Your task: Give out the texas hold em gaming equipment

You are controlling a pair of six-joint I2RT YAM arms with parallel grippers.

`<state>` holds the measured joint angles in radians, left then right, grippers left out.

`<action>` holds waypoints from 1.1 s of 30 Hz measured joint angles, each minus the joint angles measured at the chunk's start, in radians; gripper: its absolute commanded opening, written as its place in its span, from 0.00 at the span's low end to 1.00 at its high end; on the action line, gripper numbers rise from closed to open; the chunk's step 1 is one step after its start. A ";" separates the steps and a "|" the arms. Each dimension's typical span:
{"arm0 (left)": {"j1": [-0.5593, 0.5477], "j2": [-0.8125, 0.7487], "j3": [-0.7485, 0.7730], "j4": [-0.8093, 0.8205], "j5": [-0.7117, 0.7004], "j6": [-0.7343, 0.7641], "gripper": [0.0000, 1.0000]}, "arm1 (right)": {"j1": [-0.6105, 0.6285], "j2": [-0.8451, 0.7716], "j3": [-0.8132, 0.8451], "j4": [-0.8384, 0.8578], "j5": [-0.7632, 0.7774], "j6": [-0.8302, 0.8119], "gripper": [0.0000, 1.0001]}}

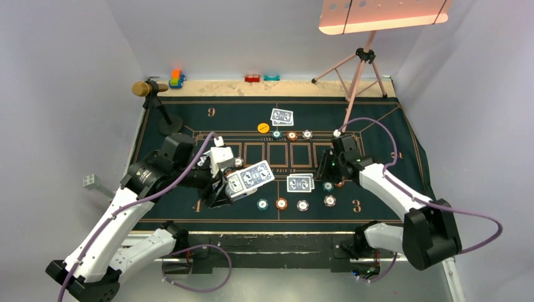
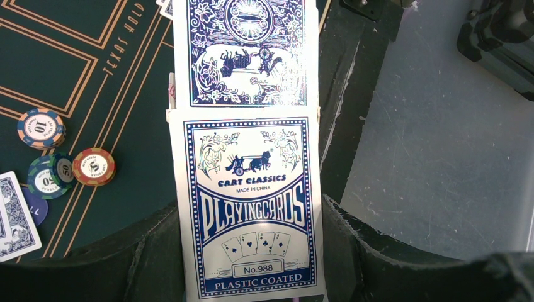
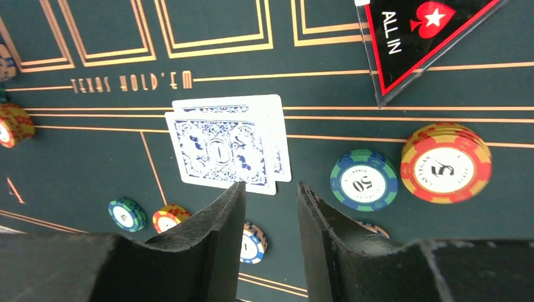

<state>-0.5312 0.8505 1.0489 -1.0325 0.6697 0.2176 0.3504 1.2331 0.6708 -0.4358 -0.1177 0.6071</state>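
Observation:
My left gripper (image 2: 249, 211) is shut on a blue-and-white playing card box (image 2: 252, 207), held above the mat's near left part with its flap end pointing away. From above, the box (image 1: 250, 177) sticks out of the left gripper (image 1: 228, 185). My right gripper (image 3: 271, 187) is open just above the mat, nothing between its fingers. Two overlapping blue-backed cards (image 3: 227, 143) lie face down just beyond its tips. A green-blue 50 chip (image 3: 364, 179) and a red-yellow 5 chip (image 3: 446, 162) lie to their right. The red all-in triangle (image 3: 428, 38) is further off.
On the dark green mat (image 1: 378, 126) a row of chips (image 1: 281, 203) lies near the front, with another row (image 1: 291, 135), a yellow disc (image 1: 264, 127) and two cards (image 1: 281, 116) further back. A microphone stand (image 1: 169, 124), a tripod (image 1: 362, 63) and small toys (image 1: 177, 78) stand at the back.

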 measured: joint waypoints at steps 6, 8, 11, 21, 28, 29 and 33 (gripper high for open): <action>0.001 0.000 0.000 0.000 0.002 0.000 0.18 | 0.000 -0.119 0.084 -0.053 -0.043 -0.004 0.80; 0.001 0.001 0.000 0.000 0.004 0.000 0.18 | 0.001 -0.146 0.125 -0.044 -0.111 0.003 0.84; 0.001 0.001 0.000 0.000 0.006 0.000 0.18 | 0.015 -0.166 0.186 0.005 -0.250 0.033 0.86; 0.001 0.001 0.000 0.000 0.007 0.000 0.18 | 0.234 -0.124 0.345 0.204 -0.476 0.153 0.92; 0.001 0.001 0.000 0.000 0.007 0.000 0.18 | 0.365 -0.055 0.344 0.278 -0.483 0.196 0.94; 0.001 0.001 0.000 0.000 0.007 0.000 0.18 | 0.388 -0.039 0.344 0.278 -0.480 0.196 0.94; 0.001 0.001 0.000 0.000 0.007 0.000 0.18 | 0.451 0.026 0.344 0.268 -0.476 0.196 0.96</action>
<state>-0.5304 0.8516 1.0489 -1.0325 0.6769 0.2173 0.8009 1.2591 1.0153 -0.1680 -0.5941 0.8028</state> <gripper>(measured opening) 0.693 0.946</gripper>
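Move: The exposed end of the top card, on the deck in my left hand, is about 23 cm to the left of my right hand, 9 cm back and 18 cm higher. Close below my right hand, the dealt pair lies some 6 cm left and level with it, the green-blue chip about 3 cm right and 3 cm back, and the all-in triangle 4 cm right and 5 cm ahead. From my left hand, that card end is about 7 cm right, 3 cm ahead, nearly level. I lift my empty right hand off from beside the dealt pair, nearly straight up at first, then sweep it about 21 cm left and some 8 cm back towards the deck, sinking a little at the end to finish about 20 cm higher. On the way my fingers spread from partly open to nearly full, and the wrist turns until they point left. My left hand holds the boxed deck still. ##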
